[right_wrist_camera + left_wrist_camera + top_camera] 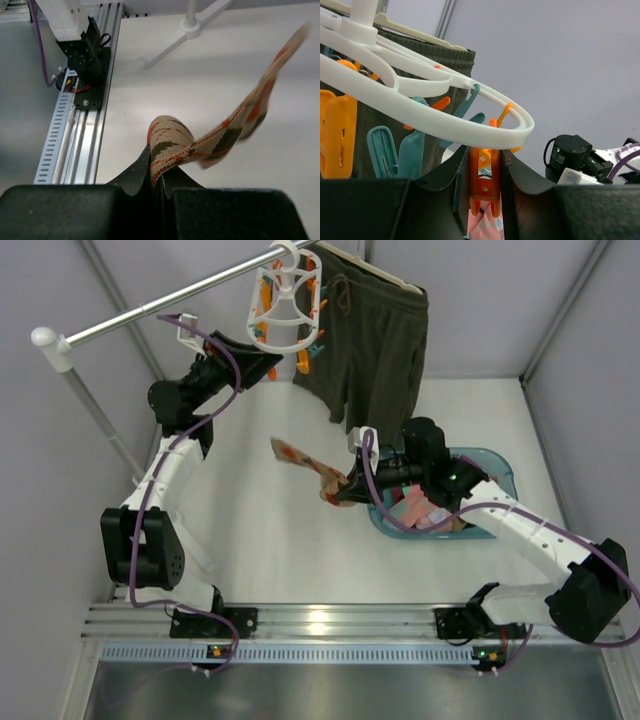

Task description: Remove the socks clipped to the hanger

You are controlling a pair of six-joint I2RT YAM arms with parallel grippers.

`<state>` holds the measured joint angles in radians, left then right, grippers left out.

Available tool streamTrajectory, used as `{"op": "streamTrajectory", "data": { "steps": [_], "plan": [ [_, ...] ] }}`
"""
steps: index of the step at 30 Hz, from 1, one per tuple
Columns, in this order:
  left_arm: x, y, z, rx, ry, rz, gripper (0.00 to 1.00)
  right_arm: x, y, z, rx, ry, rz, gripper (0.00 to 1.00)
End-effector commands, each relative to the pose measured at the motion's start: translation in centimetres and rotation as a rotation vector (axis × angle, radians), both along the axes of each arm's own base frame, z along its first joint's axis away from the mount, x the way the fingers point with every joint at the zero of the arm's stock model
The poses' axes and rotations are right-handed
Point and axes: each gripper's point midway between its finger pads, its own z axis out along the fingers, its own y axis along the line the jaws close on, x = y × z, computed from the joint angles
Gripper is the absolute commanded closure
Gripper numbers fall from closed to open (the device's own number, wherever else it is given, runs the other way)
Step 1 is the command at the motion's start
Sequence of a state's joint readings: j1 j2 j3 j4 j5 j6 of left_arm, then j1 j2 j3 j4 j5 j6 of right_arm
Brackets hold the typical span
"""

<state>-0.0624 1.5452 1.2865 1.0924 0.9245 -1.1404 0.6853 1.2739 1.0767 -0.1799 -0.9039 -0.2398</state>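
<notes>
The white ring hanger [283, 282] hangs by its hook from the metal rail, with orange and teal pegs under its ring [470, 132]. My left gripper [268, 360] is raised to the ring's underside. In the left wrist view its jaws [485, 152] press both sides of an orange peg [485, 182], and no sock hangs from that peg. My right gripper [340, 490] is shut on the cuff of a brown-orange diamond sock [300, 462], held above the table left of the basket. The sock [172, 142] trails out from the right gripper [161, 165].
Olive-green shorts [375, 340] hang on a slim hanger right behind the ring hanger. A teal basket [503, 468] at the right holds pink and maroon socks [410, 508]. The rail [150, 315] runs leftwards to a stand pole [95, 410].
</notes>
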Motion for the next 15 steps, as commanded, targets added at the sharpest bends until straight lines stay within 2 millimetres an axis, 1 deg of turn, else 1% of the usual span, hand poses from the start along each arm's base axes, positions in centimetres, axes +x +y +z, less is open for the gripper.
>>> {"op": "streamTrajectory", "data": {
  "steps": [1, 2, 3, 4, 5, 6, 7, 8, 9, 10, 11, 12, 13, 14, 15],
  "plan": [
    [-0.8, 0.2, 1.8, -0.017, -0.080, 0.005, 1.00, -0.7, -0.6, -0.2, 0.019, -0.037, -0.025, 1.00],
    [-0.8, 0.2, 1.8, -0.016, -0.080, 0.006, 1.00, -0.9, -1.0, -1.3, 0.008, -0.022, -0.045, 1.00],
    [-0.8, 0.2, 1.7, -0.017, -0.078, 0.009, 0.96, -0.6, -1.4, -0.5, 0.027, -0.040, -0.099, 1.00],
    [-1.0, 0.3, 1.5, -0.022, -0.072, 0.013, 0.71, -0.2, -1.9, -0.4, 0.033, -0.045, -0.148, 1.00],
    [-1.1, 0.3, 1.3, -0.022, -0.069, 0.017, 0.65, 0.7, -3.0, 0.2, 0.055, -0.057, -0.265, 1.00],
    [-1.3, 0.3, 1.1, -0.022, -0.069, 0.022, 0.60, 1.2, -3.8, 0.4, 0.068, -0.066, -0.337, 1.00],
    [-1.2, 0.4, -0.1, -0.021, -0.042, 0.033, 0.53, 1.9, -4.7, 0.5, 0.078, -0.065, -0.422, 1.00],
    [-1.9, 0.6, 0.3, -0.027, -0.066, 0.055, 0.32, 2.8, -5.8, 1.2, 0.109, -0.072, -0.523, 1.00],
    [-2.2, 0.8, 0.0, -0.029, -0.064, 0.066, 0.27, 4.0, -8.1, 1.4, 0.143, -0.040, -0.707, 1.00],
    [-2.0, 0.9, -1.5, -0.020, -0.036, 0.084, 0.22, 4.4, -9.3, 1.2, 0.149, -0.019, -0.784, 1.00],
    [-2.8, 1.2, -0.9, -0.030, -0.047, 0.110, 0.02, 4.8, -10.7, 0.5, 0.138, 0.011, -0.868, 1.00],
    [-2.5, 1.4, -1.9, -0.027, 0.002, 0.135, 0.02, 5.5, -12.5, 1.1, 0.167, 0.040, -0.986, 1.00],
    [-2.7, 1.6, -2.3, -0.021, -0.002, 0.166, 0.01, 5.4, -13.2, 0.1, 0.128, 0.070, -1.022, 1.00],
    [-3.2, 2.1, -2.8, -0.036, 0.018, 0.207, 0.02, 5.6, -13.9, 0.5, 0.129, 0.081, -1.058, 1.00],
    [-2.9, 2.4, -4.0, -0.026, 0.088, 0.236, 0.02, 5.9, -14.6, 0.3, 0.120, 0.099, -1.100, 1.00]
  ]
}}
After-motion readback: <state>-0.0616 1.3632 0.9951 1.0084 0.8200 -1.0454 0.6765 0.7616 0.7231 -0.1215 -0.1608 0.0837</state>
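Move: The right hand already holds the argyle sock, unclipped. The blue-green tub's middle lies about 23 cm to its right, some 8 cm ahead and 22 cm below; the olive trousers hang roughly 22 cm ahead and 4 cm right, about 8 cm higher. The left fingers still squeeze an orange clip, right at the hand point, with the hanger's middle about 8 cm ahead, 2 cm right and 5 cm up. Right hand swings its sock some 10 cm right towards the tub; left opens, sinking clear of the clip. ##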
